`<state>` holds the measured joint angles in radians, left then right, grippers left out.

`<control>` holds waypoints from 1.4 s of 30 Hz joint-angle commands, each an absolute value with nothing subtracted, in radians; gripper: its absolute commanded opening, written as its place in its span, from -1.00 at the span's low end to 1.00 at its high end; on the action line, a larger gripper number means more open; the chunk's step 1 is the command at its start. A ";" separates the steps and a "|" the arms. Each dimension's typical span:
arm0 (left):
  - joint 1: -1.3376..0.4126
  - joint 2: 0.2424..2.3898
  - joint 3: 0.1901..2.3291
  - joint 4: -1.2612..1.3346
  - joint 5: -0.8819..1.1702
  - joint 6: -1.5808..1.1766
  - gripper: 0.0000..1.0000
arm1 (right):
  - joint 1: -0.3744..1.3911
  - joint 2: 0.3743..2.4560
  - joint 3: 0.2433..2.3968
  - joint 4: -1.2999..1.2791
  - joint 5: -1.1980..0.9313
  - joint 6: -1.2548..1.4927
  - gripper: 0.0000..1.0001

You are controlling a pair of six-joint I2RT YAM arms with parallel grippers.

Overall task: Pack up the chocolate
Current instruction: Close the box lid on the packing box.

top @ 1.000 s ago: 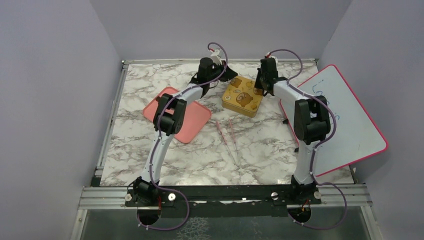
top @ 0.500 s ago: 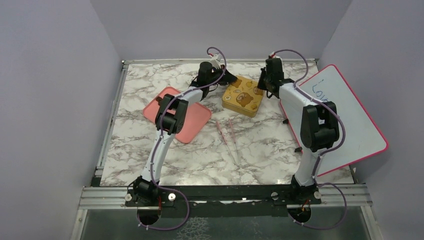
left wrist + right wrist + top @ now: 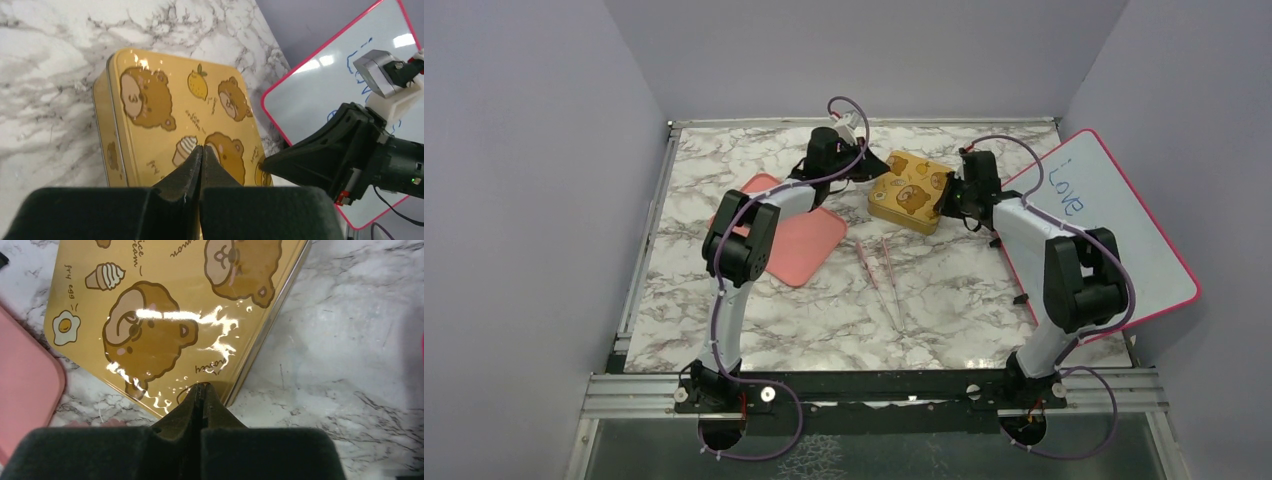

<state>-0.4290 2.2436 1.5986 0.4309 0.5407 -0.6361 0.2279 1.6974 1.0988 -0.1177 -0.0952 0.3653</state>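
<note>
No chocolate shows in any view. A square gold tin [image 3: 910, 190] printed with bears lies on the marble table with its lid on. My left gripper [image 3: 871, 168] is shut and empty, its tips over the tin's lid [image 3: 175, 115] from the far left side. My right gripper [image 3: 946, 200] is also shut and empty, its tips [image 3: 201, 386] at the tin's right-hand corner [image 3: 175, 300]. In the left wrist view the right gripper's black fingers [image 3: 320, 155] reach the tin's edge from the right.
A pink tray [image 3: 799, 235] lies left of the tin, partly under the left arm. Pink tweezers [image 3: 879, 275] lie on the marble in front of the tin. A pink-framed whiteboard [image 3: 1114, 240] leans at the right side.
The right gripper has come nearer, from the tin's far right corner to its right-hand corner. The left arm's elbow swung left. The tin has not moved.
</note>
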 commanded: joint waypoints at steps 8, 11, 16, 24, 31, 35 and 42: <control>-0.455 2.242 1.415 0.427 0.529 -0.657 -0.98 | 0.226 1.632 1.055 -0.179 -0.080 0.362 -0.74; -0.456 2.187 1.393 0.421 0.531 -0.664 -0.98 | 0.233 1.519 1.013 -0.200 -0.091 0.381 -0.50; -0.456 2.044 1.373 0.371 0.515 -0.632 -0.83 | 0.281 1.335 0.876 -0.192 -0.143 0.401 -0.21; -0.456 1.784 1.337 0.144 0.439 -0.495 -0.09 | 0.291 1.085 0.842 -0.301 -0.214 0.364 0.95; -0.456 1.527 1.252 0.017 0.426 -0.426 0.98 | 0.291 0.970 0.885 -0.319 -0.330 0.364 1.00; -0.456 1.362 1.174 -0.044 0.446 -0.380 0.98 | 0.291 0.905 0.850 -0.285 -0.366 0.344 1.00; -0.456 1.020 0.916 -0.098 0.478 -0.296 0.98 | 0.291 0.834 0.767 -0.175 -0.473 0.403 1.00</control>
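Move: The closed packing box's middle lies about 7 cm to the left hand's right, 2 cm back and 8 cm below. From the right hand, over the lid's near right corner, the box's middle is some 6 cm ahead, 5 cm left and 4 cm below. The pink tray is about 22 cm left of the left hand, 11 cm back and 10 cm below; the tongs lie roughly 16 cm back, 11 cm left and 6 cm below the right hand. Both closed grippers finish pressing the lid's near corners: the right dips about 1.5 cm onto the burger corner, while the left comes back and some 5 cm down onto the egg corner and creeps slightly back there. Then each comes off and withdraws back and up from the box, the left also drifting left towards the tray, both opening wide on the way and the right tipping its fingers upward as its wrist turns about 30 degrees. ##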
